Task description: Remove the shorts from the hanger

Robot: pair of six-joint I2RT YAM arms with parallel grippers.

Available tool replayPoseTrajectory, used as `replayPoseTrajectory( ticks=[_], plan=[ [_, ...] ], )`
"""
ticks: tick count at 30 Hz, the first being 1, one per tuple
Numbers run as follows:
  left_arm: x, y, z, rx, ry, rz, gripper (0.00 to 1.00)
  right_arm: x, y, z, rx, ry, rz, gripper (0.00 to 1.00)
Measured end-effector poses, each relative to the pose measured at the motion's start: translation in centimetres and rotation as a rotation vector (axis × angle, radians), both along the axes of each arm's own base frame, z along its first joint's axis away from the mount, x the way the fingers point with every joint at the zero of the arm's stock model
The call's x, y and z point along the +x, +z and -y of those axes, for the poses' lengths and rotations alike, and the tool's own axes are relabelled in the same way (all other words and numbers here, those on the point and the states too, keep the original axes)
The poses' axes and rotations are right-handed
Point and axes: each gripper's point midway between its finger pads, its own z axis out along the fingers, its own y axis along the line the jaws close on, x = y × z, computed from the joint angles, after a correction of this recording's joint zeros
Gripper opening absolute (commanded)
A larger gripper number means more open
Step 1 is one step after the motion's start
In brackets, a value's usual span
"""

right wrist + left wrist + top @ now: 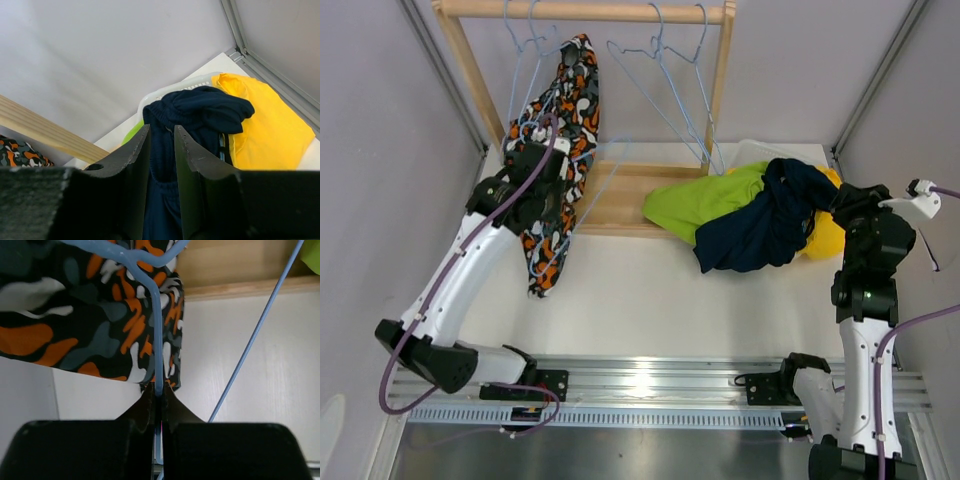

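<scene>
The orange-black-white patterned shorts (565, 110) (75, 315) hang on a light blue wire hanger (158, 330) at the left of the wooden rack (585, 10). My left gripper (546, 142) (159, 390) is shut on that hanger's wire just below the fabric. At the right lies a pile of navy shorts (760, 225) (195, 107), lime green shorts (705, 200) and yellow shorts (825, 240) (265, 125). My right gripper (838, 200) (161, 131) hovers above and to the right of the pile, jaws a little apart, with navy fabric showing beyond the gap.
Two empty blue hangers (670, 80) hang at the rack's right side, and one more blue wire (260, 335) slants past my left gripper. A white basket rim (165, 92) shows under the pile. Grey walls close in on both sides.
</scene>
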Motion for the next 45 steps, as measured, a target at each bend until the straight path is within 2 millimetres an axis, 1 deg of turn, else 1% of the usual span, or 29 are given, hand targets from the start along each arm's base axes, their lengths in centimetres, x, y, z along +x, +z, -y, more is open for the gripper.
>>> replayPoseTrajectory(
  ticks=[2, 4, 9, 13, 16, 18, 24, 27, 30, 33, 39, 42, 45],
  plan=[
    [1.1, 1.2, -0.8, 0.051, 0.048, 0.015, 0.0, -0.3, 0.1, -0.2, -0.001, 0.005, 0.003, 0.31],
    [2.3, 3.0, -1.1, 0.079, 0.085, 0.047, 0.0, -0.6, 0.4, -0.3, -0.003, 0.013, 0.01, 0.31],
    [5.1, 8.0, -1.0, 0.067, 0.147, 0.166, 0.0, -1.0, 0.4, -0.8, -0.005, 0.033, 0.014, 0.31],
    [7.5, 13.1, -0.1, 0.004, 0.178, 0.298, 0.0, -1.1, -0.8, -1.1, -0.001, 0.053, -0.006, 0.31],
    [8.4, 16.2, 1.0, -0.041, 0.179, 0.383, 0.0, -1.0, -2.0, -1.4, 0.004, 0.065, -0.03, 0.31],
    [8.6, 17.5, 2.0, -0.068, 0.165, 0.426, 0.0, -1.0, -2.9, -1.5, 0.008, 0.074, -0.048, 0.31],
    [8.7, 18.7, 5.5, -0.093, 0.081, 0.484, 0.0, -1.2, -4.2, -1.9, 0.013, 0.095, -0.069, 0.31],
    [9.0, 19.5, 6.8, -0.105, 0.038, 0.517, 0.0, -1.4, -4.6, -2.0, 0.013, 0.097, -0.071, 0.3],
    [9.7, 20.5, 7.5, -0.108, 0.012, 0.558, 0.0, -1.6, -5.1, -2.1, 0.014, 0.097, -0.075, 0.3],
    [11.2, 21.1, 8.4, -0.101, -0.009, 0.6, 0.0, -1.9, -5.4, -2.1, 0.015, 0.098, -0.077, 0.3],
    [15.4, 20.5, 11.1, -0.08, -0.055, 0.646, 0.0, -2.3, -5.8, -2.4, 0.014, 0.106, -0.075, 0.3],
    [17.1, 20.1, 11.9, -0.077, -0.069, 0.663, 0.0, -2.4, -6.1, -2.6, 0.015, 0.113, -0.078, 0.3],
    [18.3, 19.3, 12.0, -0.075, -0.073, 0.661, 0.0, -2.4, -6.6, -2.8, 0.016, 0.119, -0.085, 0.3]
  ],
)
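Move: The empty blue hanger, already shut in the left fingers, is on its way to the bare stretch of wooden rail about 22 cm ahead of the left hand, 14 cm to its right and 27 cm up. The camouflage shorts hang some 14 cm ahead and 2 cm left, roughly 3 cm below hand height; the nearest empty hanger on the right is around 20 cm ahead, 22 cm right and 14 cm up. From the right hand, that stretch of rail lies about 21 cm ahead, 43 cm left and 18 cm up. The empty hanger is carried up and forward by the left hand, rising nearly 20 cm past the camouflage shorts, then swept right and farther forward towards the rail's bare stretch, fingers staying shut as they tip up almost 40 degrees to near level. The right hand, holding nothing and still part-open, sinks about 6 cm beside the clothes pile, drifting slightly back and left. ##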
